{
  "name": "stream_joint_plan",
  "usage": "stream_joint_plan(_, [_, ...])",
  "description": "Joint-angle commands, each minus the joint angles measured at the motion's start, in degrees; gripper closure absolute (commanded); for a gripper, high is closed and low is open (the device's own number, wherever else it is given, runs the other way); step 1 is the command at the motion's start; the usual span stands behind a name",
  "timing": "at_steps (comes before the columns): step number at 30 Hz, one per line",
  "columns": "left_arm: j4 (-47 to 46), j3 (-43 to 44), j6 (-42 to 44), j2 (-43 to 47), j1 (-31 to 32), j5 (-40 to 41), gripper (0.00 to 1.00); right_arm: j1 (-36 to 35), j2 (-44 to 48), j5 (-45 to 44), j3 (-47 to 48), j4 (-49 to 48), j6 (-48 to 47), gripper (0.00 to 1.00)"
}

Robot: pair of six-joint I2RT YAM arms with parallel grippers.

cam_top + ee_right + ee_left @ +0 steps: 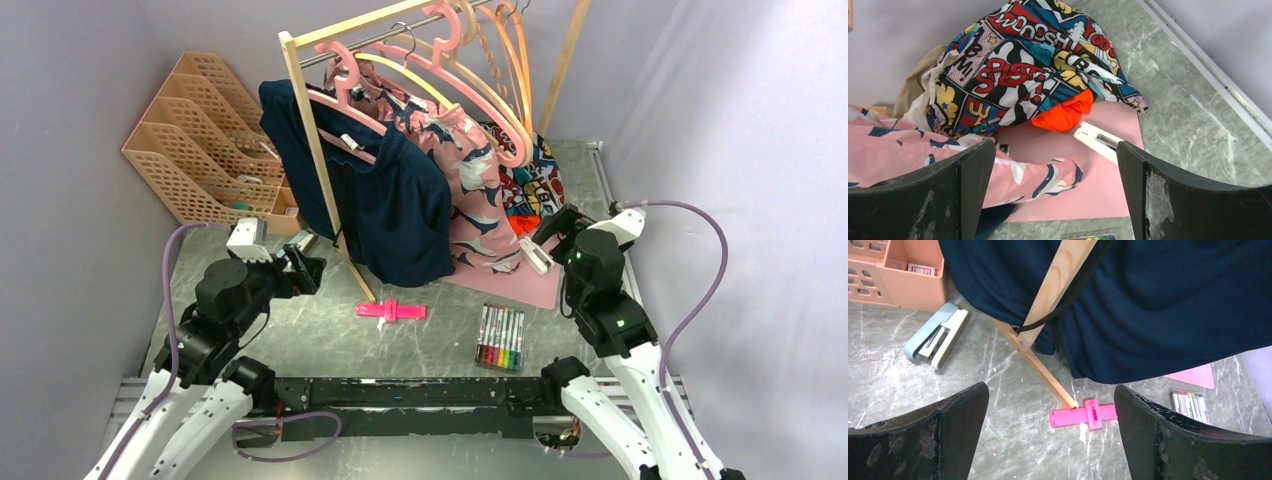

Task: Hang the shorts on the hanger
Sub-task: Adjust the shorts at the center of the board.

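Note:
The comic-print shorts (pixel 530 190) lie crumpled on the table at the back right, at the rack's right end; the right wrist view shows the shorts (pixel 1023 65) bunched over an orange cloth (pixel 1065 112). The pale-pink hanger (pixel 512 148) hangs from the rack's rail, above and left of the shorts. My right gripper (pixel 550 235) is open and empty, a little in front of the shorts and above a pink sheet (pixel 1098 185); its jaws (pixel 1055 150) stand wide apart. My left gripper (pixel 305 265) is open and empty near the rack's front leg, its jaws (pixel 1050 395) wide above the table.
A wooden rack (pixel 320 170) carries a navy garment (pixel 390 200), a pink patterned garment (pixel 470 190) and several hangers. On the table lie a white stapler (pixel 535 260), a marker pack (pixel 500 337), a pink tool (pixel 390 311), a blue stapler (pixel 938 337) and a peach organizer (pixel 200 140).

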State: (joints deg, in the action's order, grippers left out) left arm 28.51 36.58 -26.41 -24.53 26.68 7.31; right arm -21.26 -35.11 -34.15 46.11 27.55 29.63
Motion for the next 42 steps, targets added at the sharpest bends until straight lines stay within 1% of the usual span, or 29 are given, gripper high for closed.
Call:
stream_joint_plan(1, [-1.5,-0.8,-2.1,-0.9,-0.2,2.5,0.01,-0.6,-1.9,-2.2,4.0,0.7,-2.1,0.04])
stream_joint_plan(3, [-1.7,-0.8,-2.5,-1.7,-0.1,1.7,0.01,-0.6,-3.3,-2.3,4.8,1.3,-2.2,0.04])
stream_joint_plan(6, [-2.5,-0.8,-1.1,-2.4,0.1,-2.1,0.01,-0.6,-5.0,-1.5,5.4,1.8,-2.9,0.04])
stream_joint_plan(10, [-3.0,-0.9,0.1,-1.9,0.2,-4.0,0.01,-0.5,-7.6,3.7,6.8,1.6,-6.1,0.04])
stream_joint_plan(13, [-3.5,-1.3,0.5,-0.9,0.3,-4.6,0.01,-0.3,-13.1,2.2,10.2,3.5,-3.8,0.05])
stream_joint_plan(15, [-3.5,-1.4,0.3,-0.3,0.4,-4.3,0.01,0.7,-16.4,3.4,12.6,3.3,-1.6,0.06])
stream_joint_plan(18, [-3.2,-1.4,0.2,0.3,0.5,-3.3,0.01,4.4,-18.8,7.1,11.8,-1.2,2.1,0.09])
stream_joint_plan(20, [-2.8,-1.2,-0.1,0.5,0.8,-2.3,0.01,11.5,-20.9,12.1,9.1,-4.1,5.1,0.12])
stream_joint_plan(22, [-2.6,-1.2,-0.2,0.8,1.5,-1.5,0.01,19.3,-24.5,20.5,6.6,-8.0,8.2,0.16])
stream_joint_plan(25, [-2.6,-1.3,-0.2,1.1,2.4,-1.2,0.01,22.1,-30.3,20.7,4.2,-13.0,10.0,0.22])
stream_joint_plan(27, [-2.6,-1.3,-0.1,1.0,3.0,-1.0,0.01,25.4,-34.3,23.8,2.7,-17.4,11.6,0.27])
stream_joint_plan(31, [-2.5,-1.2,0.0,0.4,3.3,-0.7,0.01,27.2,-41.5,23.7,2.9,-23.6,10.9,0.31])
stream_joint_plan(34, [-2.6,-1.2,0.1,0.1,3.3,-0.6,0.01,27.5,-47.1,24.2,4.3,-28.1,7.0,0.33])
stream_joint_plan(35, [-2.7,-1.2,0.1,-0.1,3.3,-0.7,0.01,27.4,-48.9,23.9,5.2,-28.2,6.0,0.33])
stream_joint_plan(40, [-2.4,-1.0,0.3,-1.2,3.3,-0.2,0.01,27.4,-57.2,23.5,8.9,-30.3,1.7,0.33])
stream_joint_plan(42, [-2.4,-1.1,0.5,-1.5,3.3,-0.1,0.01,27.4,-60.3,22.3,10.5,-31.6,-0.4,0.31])
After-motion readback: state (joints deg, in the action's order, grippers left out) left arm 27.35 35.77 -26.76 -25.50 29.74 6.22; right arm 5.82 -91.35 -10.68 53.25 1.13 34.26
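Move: The comic-print shorts lie crumpled about 22 cm ahead of the right hand, roughly straight out, and 23 cm below it. The white stapler is some 9 cm ahead and level sideways, 25 cm down on the pink board, whose middle is about 6 cm ahead and 7 cm left. The hanging floral shorts stand 14 cm ahead and 13 cm left. From the left hand the comic-print shorts are about 27 cm ahead, 48 cm right. No contact can be made out yet: the right hand heads for the near right part of the comic-print shorts, first creeping forward nearly level, then dropping steeply, about 18 cm down and 16 cm forward in all, and swinging some 6 cm right. The fingers tip down about 20 degrees, the left side rolls up a little, and the gripper closes partway, to about two thirds open. ##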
